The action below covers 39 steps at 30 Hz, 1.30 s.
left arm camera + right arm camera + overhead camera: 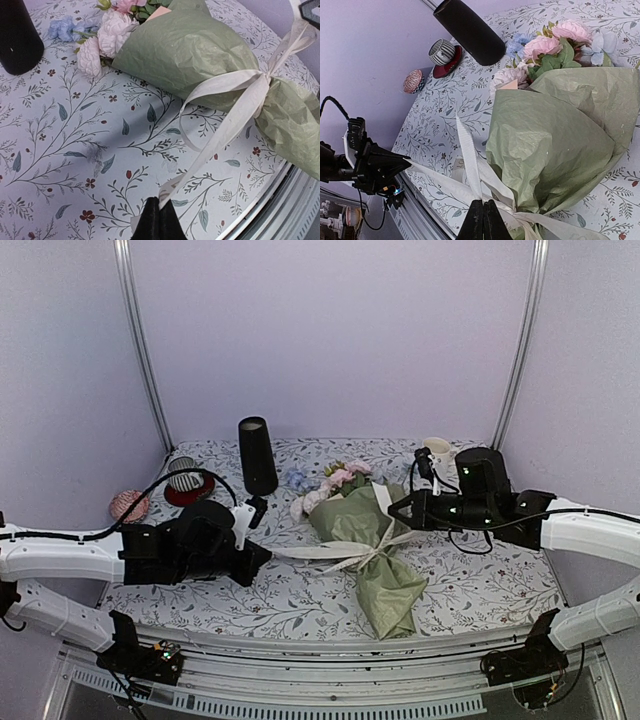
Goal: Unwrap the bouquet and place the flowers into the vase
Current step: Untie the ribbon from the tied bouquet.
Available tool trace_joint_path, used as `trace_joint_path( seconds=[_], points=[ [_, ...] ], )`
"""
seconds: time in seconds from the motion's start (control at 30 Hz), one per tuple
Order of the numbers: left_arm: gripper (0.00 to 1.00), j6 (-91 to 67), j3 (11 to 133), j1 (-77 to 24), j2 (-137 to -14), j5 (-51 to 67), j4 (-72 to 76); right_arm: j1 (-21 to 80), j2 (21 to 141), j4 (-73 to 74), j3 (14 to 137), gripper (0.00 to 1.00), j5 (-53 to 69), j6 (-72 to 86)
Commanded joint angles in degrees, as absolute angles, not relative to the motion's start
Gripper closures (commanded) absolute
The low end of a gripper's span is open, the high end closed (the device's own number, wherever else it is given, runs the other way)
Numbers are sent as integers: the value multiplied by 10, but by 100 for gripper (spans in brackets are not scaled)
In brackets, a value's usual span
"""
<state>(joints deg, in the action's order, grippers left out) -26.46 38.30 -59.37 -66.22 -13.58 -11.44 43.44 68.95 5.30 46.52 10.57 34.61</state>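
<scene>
The bouquet (372, 540) lies on the table's middle in sage-green paper (190, 55), and its cream ribbon (312, 552) is still knotted round it. Pink, white and blue flowers (335, 480) stick out of the far end toward the black vase (257, 455), which stands upright at the back left. My left gripper (267, 552) is shut on one ribbon end (200, 150), stretched leftward from the knot. My right gripper (393, 508) is shut on another ribbon end (470, 155), just above the paper (555, 145).
A striped grey cup (184, 475) on a red saucer and a pink yarn ball (129, 505) sit at the far left. A cream mug (437, 450) stands behind the right arm. The table's front edge (330, 638) runs just below the bouquet's tail.
</scene>
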Motion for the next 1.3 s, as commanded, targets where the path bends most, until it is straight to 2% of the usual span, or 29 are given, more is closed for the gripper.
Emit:
trace_joint_path(
  seconds=[0.0,0.53,1.03,1.27],
  points=[
    [100,-271,370,-580,-654,-135,-113,435,682,13,488,97,122,332],
    [100,-280,344,-560,-635,-119,-105,435,677,14,458,97,87,345],
    [100,-287,331,-552,-623,-113,-99,435,740,12,427,97,76,368],
    [100,-291,323,-548,-612,-113,-101,435,750,49,426,97,21,374]
  ],
)
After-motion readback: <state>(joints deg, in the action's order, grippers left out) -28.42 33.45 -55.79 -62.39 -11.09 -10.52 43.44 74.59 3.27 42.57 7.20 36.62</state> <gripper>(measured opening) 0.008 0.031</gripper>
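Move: Both hands already pinch the ribbon. Its knot lies about 24 cm to the left hand's right, 4 cm ahead and 3 cm below; from the right hand it is some 4 cm left, 1 cm back and 10 cm below. The flower heads lie roughly 19 cm ahead of the right hand, 13 cm left and 14 cm lower. The black vase stands some 30 cm ahead of the left hand, 5 cm left, about level in height. Hold the right gripper almost still, shut on its ribbon tail above the knot, then lower it about 6 cm with a slight downward tip. Meanwhile ease the left gripper some 2 cm left and a little down, keeping its pinch on the other ribbon end so the strip stays drawn out to the knot. ##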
